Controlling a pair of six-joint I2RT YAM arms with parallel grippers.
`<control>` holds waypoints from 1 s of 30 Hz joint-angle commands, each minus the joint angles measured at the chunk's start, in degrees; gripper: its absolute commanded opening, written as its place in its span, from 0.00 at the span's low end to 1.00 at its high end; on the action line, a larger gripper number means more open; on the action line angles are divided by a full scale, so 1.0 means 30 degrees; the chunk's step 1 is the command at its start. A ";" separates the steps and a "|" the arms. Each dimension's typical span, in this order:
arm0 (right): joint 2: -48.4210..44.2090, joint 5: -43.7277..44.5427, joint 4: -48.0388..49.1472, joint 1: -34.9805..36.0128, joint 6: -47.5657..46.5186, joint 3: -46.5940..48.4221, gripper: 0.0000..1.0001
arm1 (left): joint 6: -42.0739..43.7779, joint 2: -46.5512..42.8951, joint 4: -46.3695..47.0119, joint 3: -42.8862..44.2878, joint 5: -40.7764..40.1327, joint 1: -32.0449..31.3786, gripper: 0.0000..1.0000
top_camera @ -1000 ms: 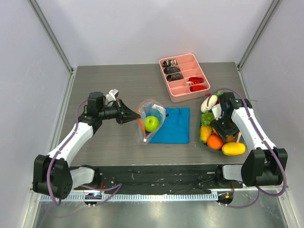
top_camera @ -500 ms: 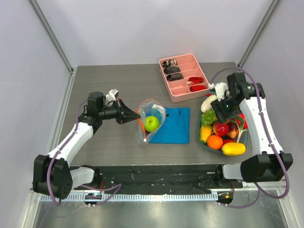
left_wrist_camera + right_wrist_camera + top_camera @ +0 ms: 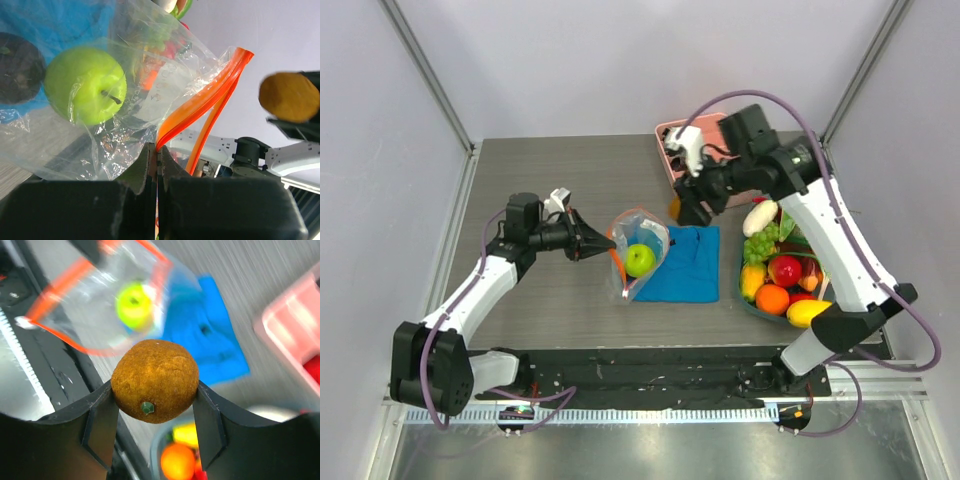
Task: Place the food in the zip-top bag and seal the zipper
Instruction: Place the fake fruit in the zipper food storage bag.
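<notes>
The clear zip-top bag (image 3: 642, 243) lies partly on the blue cloth with its mouth held open. A green apple (image 3: 640, 260) is inside it. My left gripper (image 3: 603, 245) is shut on the bag's orange-red zipper (image 3: 200, 100) at the left rim. The apple (image 3: 85, 85) shows through the plastic in the left wrist view. My right gripper (image 3: 682, 208) is shut on a brown fuzzy round fruit (image 3: 155, 378) and holds it in the air above the cloth's far edge, just right of the bag's mouth. More food fills the bowl (image 3: 750, 300) at the right.
The blue folded cloth (image 3: 685, 265) lies under and right of the bag. A pink divided tray (image 3: 708, 163) stands at the back, behind my right gripper. The bowl holds orange, red, yellow, green and white pieces.
My right arm has risen from the bowl and swung left and away, carrying the brown fruit to beside the bag's mouth. My left gripper and the bag have not moved.
</notes>
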 commanded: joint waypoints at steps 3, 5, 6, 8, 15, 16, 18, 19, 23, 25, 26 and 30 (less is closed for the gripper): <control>0.2216 0.0486 0.1775 0.4387 0.0746 0.1970 0.30 | 0.0397 0.0023 -0.0399 0.1194 0.0059 -0.0092 0.00; 0.2800 0.0981 0.1776 0.5322 0.0541 0.2058 0.31 | 0.0718 -0.0035 -0.0897 0.1370 0.0118 -0.0063 0.00; 0.2949 0.1217 0.1776 0.5560 0.0482 0.2000 0.31 | 0.0778 -0.0151 -0.1044 0.1545 0.0089 -0.0063 0.00; 0.3155 0.1657 0.1805 0.5912 0.0278 0.1505 0.32 | 0.0867 -0.0269 -0.1220 0.1721 0.0148 -0.0063 0.00; 0.3215 0.1833 0.1629 0.6090 0.0713 0.1324 1.00 | 0.0925 -0.0446 -0.1485 0.1869 0.0177 -0.0063 0.00; 0.2866 0.1980 0.1629 0.6090 0.0745 0.1413 1.00 | 0.0954 -0.0445 -0.1485 0.1869 0.0148 -0.0063 0.00; 0.2425 0.2331 0.1658 0.6060 0.0746 0.1326 1.00 | 0.0954 -0.0446 -0.1456 0.1840 0.0118 -0.0063 0.00; 0.1843 0.2449 0.1717 0.5771 0.0804 0.1181 1.00 | 0.0984 -0.0445 -0.1485 0.1840 0.0118 -0.0063 0.00; 0.0611 0.0756 0.1893 0.1621 0.1858 0.0012 1.00 | 0.0984 -0.0357 -0.1427 0.1927 0.0148 -0.0063 0.00; 0.0228 0.0168 0.1135 -0.0667 0.0842 -0.0575 1.00 | 0.1042 -0.0445 -0.1397 0.1927 0.0148 -0.0063 0.00; -0.0064 -0.0183 0.0551 -0.2795 -0.0095 -0.1130 1.00 | 0.1072 -0.0474 -0.1426 0.1898 0.0177 -0.0063 0.00; -0.2224 0.1098 -0.1094 -0.6151 -0.3175 -0.4612 1.00 | 0.1072 -0.0533 -0.1397 0.1840 0.0235 -0.0063 0.00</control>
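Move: The bag mouth, for the brown fruit in the right hand, lies about 10 cm to that hand's left, 4 cm back and 10 cm below. The green apple inside the bag is some 9 cm left, 4 cm back and 25 cm down; the blue cloth's middle 2 cm left, 4 cm back, 31 cm down. From the left hand, which already pinches the rim, the mouth's middle is about 5 cm right, 1 cm back and level in height. Right hand carries the brown fruit 10 cm left, then down to the bag mouth, opens, and retreats right-forward. ##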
